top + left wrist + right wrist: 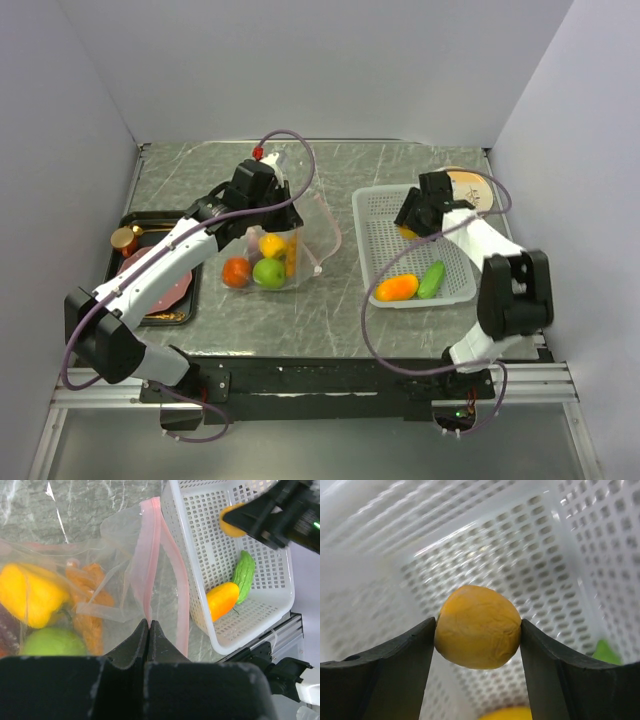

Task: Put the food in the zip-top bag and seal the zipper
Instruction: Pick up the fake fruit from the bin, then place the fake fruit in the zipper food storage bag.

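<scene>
The clear zip-top bag (305, 235) stands open mid-table, holding a yellow pepper (271, 244), a tomato (236, 271) and a lime (268, 272). My left gripper (150, 622) is shut on the bag's pink zipper (150, 565) strip at the mouth, holding it up. Over the far part of the white basket (372, 270), my right gripper (477, 630) is shut on a round orange-yellow fruit (478, 626), with both fingers pressed to its sides. A mango (397, 288) and a cucumber (432, 279) lie at the basket's near end.
A black tray (190, 300) at the left holds a reddish-pink slab (170, 290) and a small brown jar (125, 240). A round tan object (466, 183) sits behind the basket. Walls close in the table on three sides.
</scene>
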Robot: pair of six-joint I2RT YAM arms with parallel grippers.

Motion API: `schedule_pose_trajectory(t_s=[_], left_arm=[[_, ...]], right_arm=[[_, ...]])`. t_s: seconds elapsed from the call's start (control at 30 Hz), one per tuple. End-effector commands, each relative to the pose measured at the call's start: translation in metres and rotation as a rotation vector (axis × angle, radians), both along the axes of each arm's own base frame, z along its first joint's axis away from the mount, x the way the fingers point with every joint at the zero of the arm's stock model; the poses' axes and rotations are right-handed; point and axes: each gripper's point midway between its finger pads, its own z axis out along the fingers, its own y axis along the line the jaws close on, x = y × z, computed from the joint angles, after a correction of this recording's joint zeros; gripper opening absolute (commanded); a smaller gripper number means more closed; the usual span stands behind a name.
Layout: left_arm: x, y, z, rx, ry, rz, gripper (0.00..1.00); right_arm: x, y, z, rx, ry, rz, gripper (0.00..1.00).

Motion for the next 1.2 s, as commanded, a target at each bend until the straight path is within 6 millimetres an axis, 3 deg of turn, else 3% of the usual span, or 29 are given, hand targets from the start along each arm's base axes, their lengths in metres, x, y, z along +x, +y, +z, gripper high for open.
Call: schedule_pose_trajectory(t_s=[0.0, 0.2, 0.4, 0.57, 0.73, 0.8, 1.07, 1.17], left_arm=[[0.0, -0.004, 0.012, -0.032, -0.033, -0.018, 0.01], [0.003, -0.007, 0.008, -0.032, -0.025, -0.024, 0.01], [0.006, -0.009, 0.007, -0.024, -0.03, -0.032, 0.01], [0.009, -0.01, 0.009, -0.011, -0.038, -0.042, 0.01], [0.007, -0.013, 0.009, -0.03, -0.031, -0.048, 0.01], [0.006, -0.014, 0.01, -0.043, -0.031, -0.047, 0.01], [-0.001, -0.013, 0.015, -0.072, -0.037, -0.046, 0.01], [-0.004, -0.011, 0.019, -0.07, -0.047, -0.051, 0.01]], right_arm=[[-0.013, 0.035, 0.067, 0.171, -0.187, 0.115, 0.36], [-0.043, 0.088, 0.12, 0.347, -0.319, 0.283, 0.37], [-0.072, 0.145, 0.152, 0.428, -0.362, 0.491, 0.39], [-0.082, 0.173, 0.171, 0.468, -0.413, 0.59, 0.41], [-0.081, 0.194, 0.167, 0.474, -0.401, 0.624, 0.43], [-0.076, 0.2, 0.153, 0.439, -0.367, 0.627, 0.43], [-0.071, 0.241, 0.132, 0.394, -0.299, 0.686, 0.46], [-0.068, 0.245, 0.133, 0.386, -0.303, 0.67, 0.57]])
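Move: The orange fruit is already in the right gripper, just off the bin floor. The open bag mouth lies about 26 cm to its left, 8 cm back and some 7 cm higher. The bin's left rim crosses the way 15 cm to the left and 4 cm back; the papaya lies 15 cm back, 5 cm left and 4 cm below. From the left gripper, the mouth is level ahead, about 5 cm right and 5 cm below. Keep the right gripper's hold on the orange fruit and swing it some 24 cm left and 8 cm back, from the bin to the bag mouth. Climb about 14 cm on the way, mostly early, then sink 3 cm at the end, turning the wrist roughly 40 degrees counter-clockwise with its left side rising. Keep the left gripper shut on the bag's lip, nearly still. ##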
